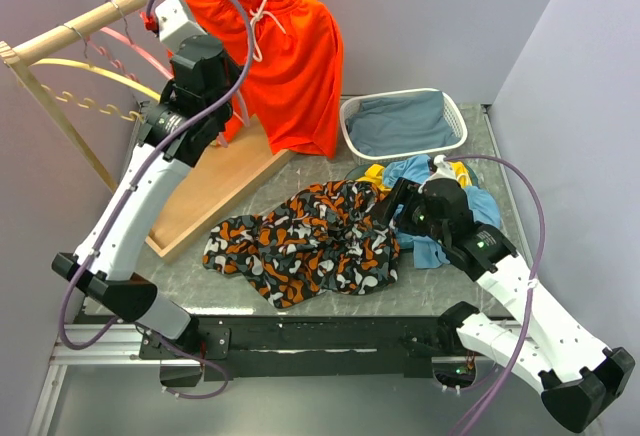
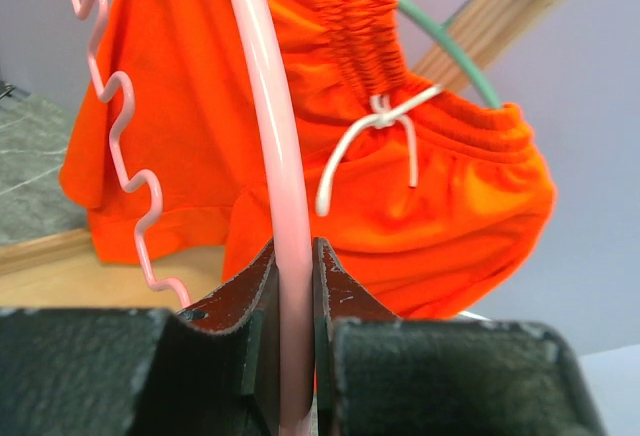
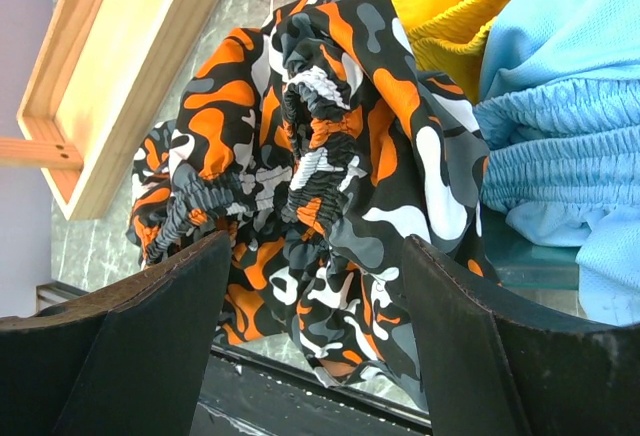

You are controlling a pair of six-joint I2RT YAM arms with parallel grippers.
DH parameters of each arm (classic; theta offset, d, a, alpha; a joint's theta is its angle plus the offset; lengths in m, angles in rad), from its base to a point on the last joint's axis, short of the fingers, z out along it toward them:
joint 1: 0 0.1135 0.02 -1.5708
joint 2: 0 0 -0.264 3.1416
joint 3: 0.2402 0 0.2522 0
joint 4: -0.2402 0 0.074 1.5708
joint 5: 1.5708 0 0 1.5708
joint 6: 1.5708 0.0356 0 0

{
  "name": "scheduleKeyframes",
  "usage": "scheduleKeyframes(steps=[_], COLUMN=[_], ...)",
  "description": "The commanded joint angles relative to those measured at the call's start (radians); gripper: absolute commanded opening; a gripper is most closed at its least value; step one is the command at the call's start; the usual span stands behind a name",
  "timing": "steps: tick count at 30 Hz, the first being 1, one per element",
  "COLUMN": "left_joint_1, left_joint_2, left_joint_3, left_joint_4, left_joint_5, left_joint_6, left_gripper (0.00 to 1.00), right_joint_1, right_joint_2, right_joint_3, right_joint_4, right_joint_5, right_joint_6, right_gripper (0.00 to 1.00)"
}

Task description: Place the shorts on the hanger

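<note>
The camouflage shorts lie crumpled on the grey table in front of the arms. In the right wrist view the shorts show their gathered waistband. My right gripper is open, its jaws wide apart over the right edge of the shorts, and holds nothing. The pale pink hanger hangs on the wooden rail at the back left. My left gripper is shut on the hanger's arm, which runs up between the jaws of the left gripper. The hanger's wavy bar is to the left.
Plain orange shorts hang on a green hanger on the wooden rail. A yellow hanger hangs lower left. The rack's wooden base lies behind the shorts. A white basket holds grey-blue cloth. Blue and yellow clothes lie beside the right gripper.
</note>
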Motion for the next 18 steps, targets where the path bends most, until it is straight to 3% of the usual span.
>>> scheduleKeyframes(steps=[1,9,18], left_joint_1=[-0.046,-0.138,-0.325], left_joint_2=[-0.044,-0.088,-0.156], left_joint_3=[-0.003,-0.096,-0.222], left_joint_4=[0.087,0.105,0.053], left_joint_5=[-0.053,-0.09,-0.231], left_joint_6=[0.034,-0.006,-0.041], left_gripper=[0.01,0.01,0.01], right_joint_1=[0.003,0.003,0.003], right_joint_2=[0.001,-0.014,-0.025], right_joint_3=[-0.001,-0.004,-0.022], right_joint_4=[0.046,0.035,0.043], right_joint_5=[-0.003,0.002,0.009], right_joint_6=[0.0,0.0,0.001], right_gripper=[0.77,0.77,0.77])
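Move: The patterned shorts, spread on the table, lie about 16 cm back and 17 cm to the right of the left hand, which already grips a pink hanger some 46 cm above them. The hanging orange shorts are roughly 15 cm ahead and 2 cm right; the rack's wooden tray is level ahead and about 9 cm left, far below. The basket of blue clothes sits some 30 cm right of the patterned shorts and 8 cm farther out. From the right hand the patterned shorts lie about 17 cm left, 3 cm ahead and 19 cm below. Still pinched in the left gripper, the pink hanger is carried away from the rail and the orange shorts, towards the patterned shorts: after a slight rise it goes right about 7 cm and back some 5 cm while sinking roughly 4 cm, speeding up. The left wrist swings about 5 degrees clockwise, and its fingers keep their hold. ##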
